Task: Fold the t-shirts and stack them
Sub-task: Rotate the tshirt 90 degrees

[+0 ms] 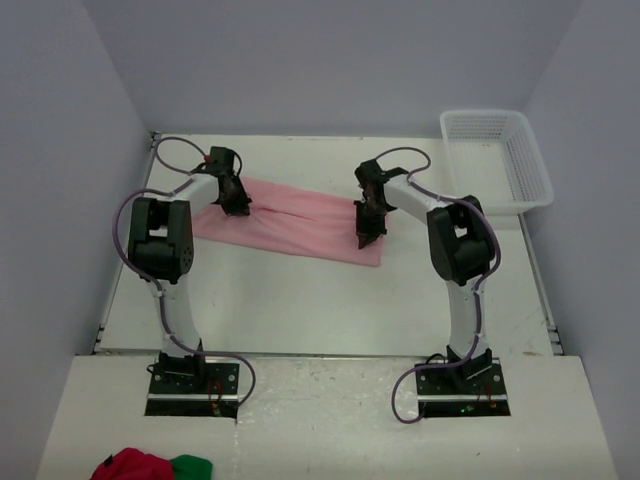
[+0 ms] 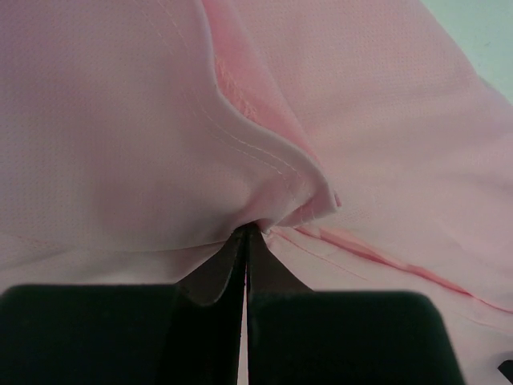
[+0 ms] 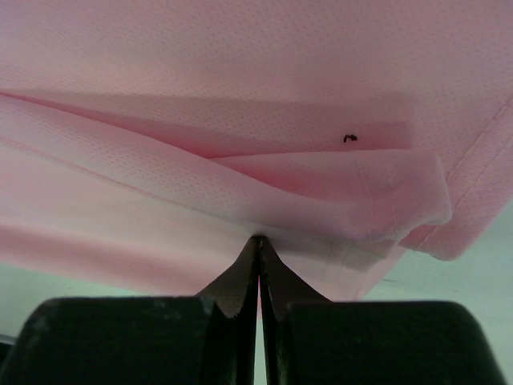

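One light pink t-shirt (image 1: pixel 300 228) lies in a long folded band across the far half of the white table (image 1: pixel 320 300). At the band's left end, my left gripper (image 1: pixel 237 206) is shut on a hemmed fold. In the left wrist view the fingertips (image 2: pixel 246 230) pinch the pink cloth (image 2: pixel 120 120) where the seams bunch. My right gripper (image 1: pixel 365 238) is shut on the band's right end. The right wrist view has its tips (image 3: pixel 258 239) closed on layered folds of the t-shirt (image 3: pixel 240 80), with a small dark thread on the cloth.
A white mesh basket (image 1: pixel 497 160) stands at the far right corner of the table. On the near ledge, bottom left, lie a red cloth (image 1: pixel 135 466) and a green one (image 1: pixel 190 465). Grey walls enclose the table.
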Controlling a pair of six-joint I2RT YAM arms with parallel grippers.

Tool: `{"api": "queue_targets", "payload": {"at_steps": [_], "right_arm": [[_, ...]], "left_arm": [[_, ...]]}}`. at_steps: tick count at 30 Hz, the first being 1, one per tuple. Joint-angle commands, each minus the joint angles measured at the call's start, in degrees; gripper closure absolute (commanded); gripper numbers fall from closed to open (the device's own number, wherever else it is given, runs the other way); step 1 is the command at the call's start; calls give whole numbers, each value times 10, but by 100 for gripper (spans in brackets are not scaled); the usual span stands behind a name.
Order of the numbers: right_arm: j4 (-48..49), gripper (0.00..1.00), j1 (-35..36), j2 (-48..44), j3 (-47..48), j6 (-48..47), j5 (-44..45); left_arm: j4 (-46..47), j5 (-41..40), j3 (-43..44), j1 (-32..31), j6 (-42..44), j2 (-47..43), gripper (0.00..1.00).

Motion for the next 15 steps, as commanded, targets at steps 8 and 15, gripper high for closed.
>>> {"api": "queue_targets", "payload": {"at_steps": [8,15], "right_arm": [[8,100,6,-55,-93,24,4],[35,100,60,-110,-178,47,-4]], "left_arm": [[38,40,46,-1,-6,66,100],[39,72,109,-4,29,110,100]]}}
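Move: Both shut grippers are already down on the folded pink t-shirt. Its middle lies about 10 cm right of and 3 cm back from the left hand, and roughly 17 cm left of and 6 cm ahead of the right hand. The shirt's near right corner is some 3 cm right of and 6 cm back from the right hand; its near left corner is about 11 cm left of and 7 cm back from the left hand. Still pressing the cloth flat with closed fingertips, the two hands drag the t-shirt's ends in opposite senses to swing it clockwise: the right hand pulls its end about 5 cm straight back towards the base, gathering speed, while staying at table height. The left hand pushes the other end some 4 cm forward and about 3 cm to the right at an almost steady height, its wrist tilting slightly, and neither gripper opens. ##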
